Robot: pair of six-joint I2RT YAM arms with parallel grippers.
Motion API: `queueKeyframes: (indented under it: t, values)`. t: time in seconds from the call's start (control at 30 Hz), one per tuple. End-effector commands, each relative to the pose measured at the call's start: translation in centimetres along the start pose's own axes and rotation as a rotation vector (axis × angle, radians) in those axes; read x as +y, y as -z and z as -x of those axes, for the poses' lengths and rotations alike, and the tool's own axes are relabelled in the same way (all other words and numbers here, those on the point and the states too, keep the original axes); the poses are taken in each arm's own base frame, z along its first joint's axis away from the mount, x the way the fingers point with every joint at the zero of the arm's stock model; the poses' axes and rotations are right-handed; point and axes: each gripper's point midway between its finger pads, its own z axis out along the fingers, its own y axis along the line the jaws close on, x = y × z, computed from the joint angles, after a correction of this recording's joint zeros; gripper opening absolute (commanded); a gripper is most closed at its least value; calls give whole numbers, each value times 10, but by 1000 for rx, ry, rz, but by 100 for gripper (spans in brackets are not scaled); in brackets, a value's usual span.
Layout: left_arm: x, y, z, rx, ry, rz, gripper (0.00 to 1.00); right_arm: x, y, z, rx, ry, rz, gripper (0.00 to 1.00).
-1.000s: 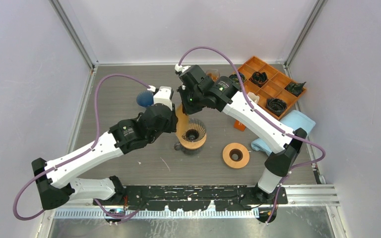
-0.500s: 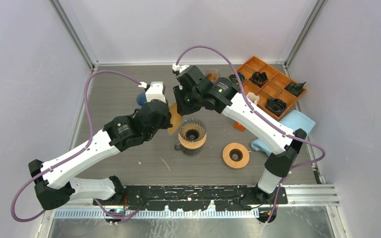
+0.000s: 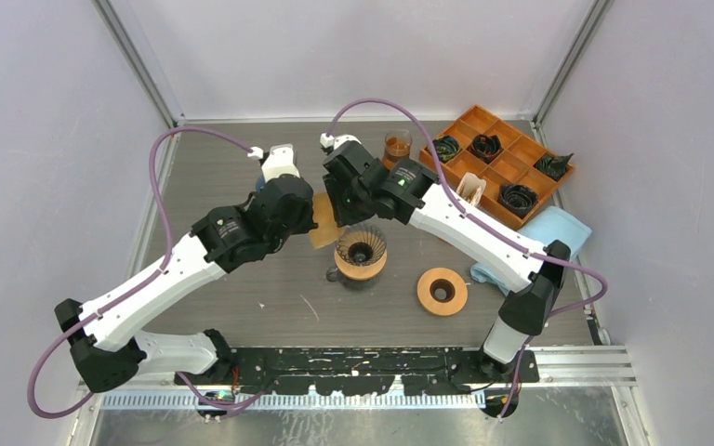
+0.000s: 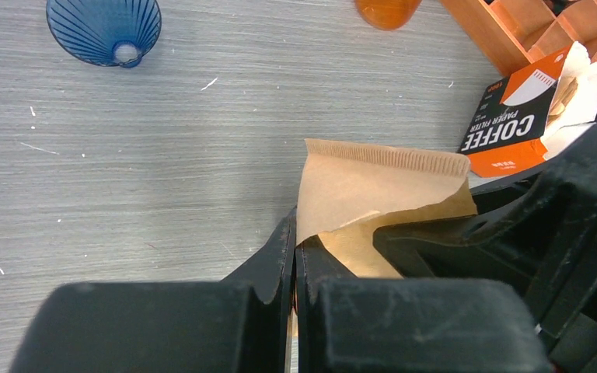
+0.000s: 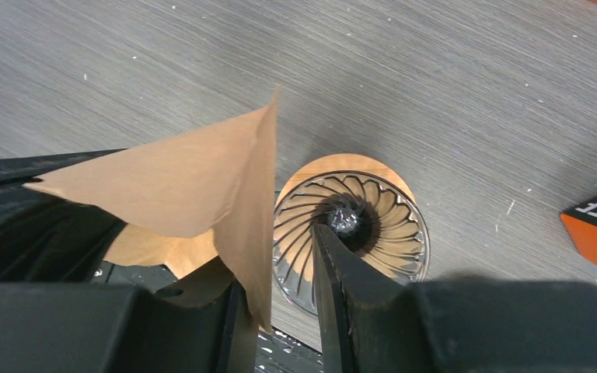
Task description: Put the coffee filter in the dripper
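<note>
The coffee filter (image 4: 365, 183), a brown paper cone, is pinched at its lower corner by my left gripper (image 4: 295, 225), which is shut on it. From above, the filter (image 3: 323, 228) hangs just left of the dripper (image 3: 361, 251), a clear ribbed glass cone on a brown ring. My right gripper (image 5: 280, 264) is open above the dripper (image 5: 381, 210). One flap of the filter (image 5: 179, 183) hangs against the right gripper's left finger, unclamped. Both grippers (image 3: 311, 223) (image 3: 344, 214) stand close together over the filter.
A blue dripper (image 4: 105, 27) lies at the back left. An amber glass (image 3: 397, 144), a coffee filter box (image 4: 528, 116) and an orange compartment tray (image 3: 507, 163) stand at the back right. An orange ring (image 3: 442, 290) and a blue cloth (image 3: 548, 232) lie to the right.
My left gripper closed on the filter and drew back to the left. My right gripper opened and let go of the filter, staying over the dripper.
</note>
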Motion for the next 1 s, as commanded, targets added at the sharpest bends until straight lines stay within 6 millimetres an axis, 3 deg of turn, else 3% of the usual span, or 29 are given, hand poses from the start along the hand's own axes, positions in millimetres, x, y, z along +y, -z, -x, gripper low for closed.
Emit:
queueKeyframes:
  t: [0.0, 0.33, 0.97]
  values:
    - [-6, 10, 15, -18, 51, -34, 0, -8, 28, 26, -137, -36, -20, 34]
    - [0, 16, 8, 24, 49, -46, 0, -10, 32, 19, -114, 19, -10, 17]
    - [-13, 23, -16, 165, 35, -124, 0, -25, 45, -2, -28, 77, 11, 10]
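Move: The left hand holds the coffee filter; the dripper lies about 9 cm to its right, 3 cm back and 13 cm below, with the blue dripper some 13 cm ahead and 10 cm left. From the half-open right hand, the filter's middle is about 3 cm left, 1 cm back and slightly below; the dripper is 4 cm right, 3 cm back and 12 cm below, the filter box 24 cm right and 6 cm ahead. Right fingers pinch the filter, going 3 cm right; left, holding, backs and sinks 3 cm towards the dripper. ##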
